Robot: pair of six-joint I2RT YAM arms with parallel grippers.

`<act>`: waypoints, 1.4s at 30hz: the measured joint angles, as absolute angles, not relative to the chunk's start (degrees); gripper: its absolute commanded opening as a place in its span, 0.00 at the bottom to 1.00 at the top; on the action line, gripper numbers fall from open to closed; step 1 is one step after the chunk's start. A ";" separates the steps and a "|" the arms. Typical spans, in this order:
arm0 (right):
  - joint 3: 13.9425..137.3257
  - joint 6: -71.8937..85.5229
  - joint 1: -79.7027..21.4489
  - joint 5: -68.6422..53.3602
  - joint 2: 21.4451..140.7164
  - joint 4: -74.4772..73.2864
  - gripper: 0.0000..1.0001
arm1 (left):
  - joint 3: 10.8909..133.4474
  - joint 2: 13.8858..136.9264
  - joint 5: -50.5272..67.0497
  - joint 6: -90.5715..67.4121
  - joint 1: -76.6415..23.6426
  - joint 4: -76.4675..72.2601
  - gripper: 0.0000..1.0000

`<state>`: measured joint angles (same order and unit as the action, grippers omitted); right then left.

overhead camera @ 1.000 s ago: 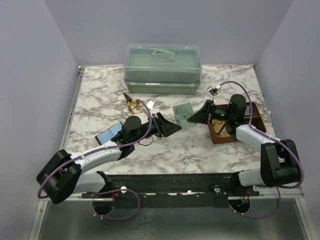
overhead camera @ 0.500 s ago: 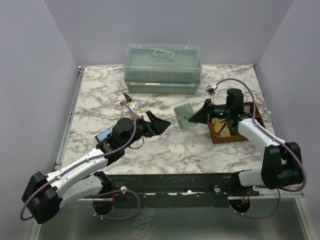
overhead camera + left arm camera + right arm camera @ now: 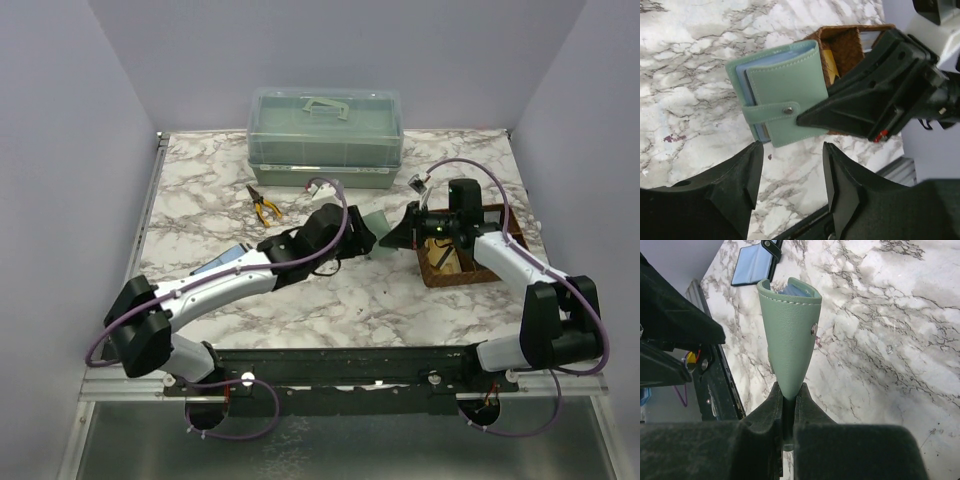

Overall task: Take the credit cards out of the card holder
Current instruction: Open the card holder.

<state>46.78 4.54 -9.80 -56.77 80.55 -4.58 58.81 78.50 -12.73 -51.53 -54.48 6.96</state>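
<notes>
The card holder [image 3: 785,95] is a grey-green wallet, closed with its snap strap [image 3: 771,112] fastened; pale blue inner leaves show at its edge. It hangs above the marble table with my right gripper [image 3: 789,390] shut on its lower end [image 3: 790,330]. My left gripper [image 3: 791,150] stands open just short of the holder, nothing between its fingers. In the top view the left gripper [image 3: 360,232] covers only the left part of the holder [image 3: 374,214], with the right gripper [image 3: 395,232] beside it. The credit cards are hidden inside the holder.
A brown basket [image 3: 495,222] stands under the right arm, with a tan flat piece [image 3: 830,57] inside. A lidded green box [image 3: 325,135] sits at the back. Yellow pliers [image 3: 265,208] and a black-framed blue panel [image 3: 228,258] lie on the left.
My left arm pulled back left, then swung right and forward up to the holder. The right gripper kept the holder almost in place.
</notes>
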 measured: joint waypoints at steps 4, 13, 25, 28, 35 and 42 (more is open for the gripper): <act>46.78 4.25 -9.80 -56.36 80.71 -5.48 0.00 | 66.46 85.08 -17.87 -51.92 -55.55 13.23 0.58; 46.81 3.97 -9.80 -55.92 80.68 -6.15 0.00 | 80.05 95.31 -27.81 -55.88 -57.23 27.83 0.57; 46.83 3.57 -9.80 -55.51 80.71 -6.59 0.00 | 87.39 101.41 -31.55 -57.93 -59.33 33.43 0.49; 46.83 3.38 -9.80 -55.07 80.75 -6.79 0.00 | 87.92 102.72 -31.81 -58.28 -59.40 33.52 0.49; 46.83 3.36 -9.78 -54.02 80.84 -7.20 0.00 | 89.25 104.42 -32.21 -58.83 -59.42 34.15 0.38; 46.83 3.38 -10.09 -53.17 80.86 -7.86 0.00 | 89.47 105.19 -33.08 -59.48 -59.83 34.68 0.23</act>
<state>46.83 3.38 -10.09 -53.17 80.86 -7.86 89.47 105.19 -33.08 -59.48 -59.83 34.68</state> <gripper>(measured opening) 0.047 0.326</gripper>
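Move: Ahead and to the right of the empty left hand lies the card holder's snap strap, about 4 cm forward, 3 cm right and 4 cm down. The right hand pinches the holder by its edge, the strap some 2 cm forward and 3 cm left of that hand. On the table, the wicker basket is roughly 24 cm right of the left hand, level with it and 16 cm below; the green toolbox is some 19 cm ahead, 9 cm left and 8 cm below. Reaching for the snap strap, the half-open left hand goes forward and down, then creeps on down and right, about 7 cm in all; its wrist rolls left side up and swings counter-clockwise, some 25 degrees together. Late on, its fingers narrow around the snap, coming against the holder. The right hand keeps its pinch on the holder's edge, sinking about 1 cm. ##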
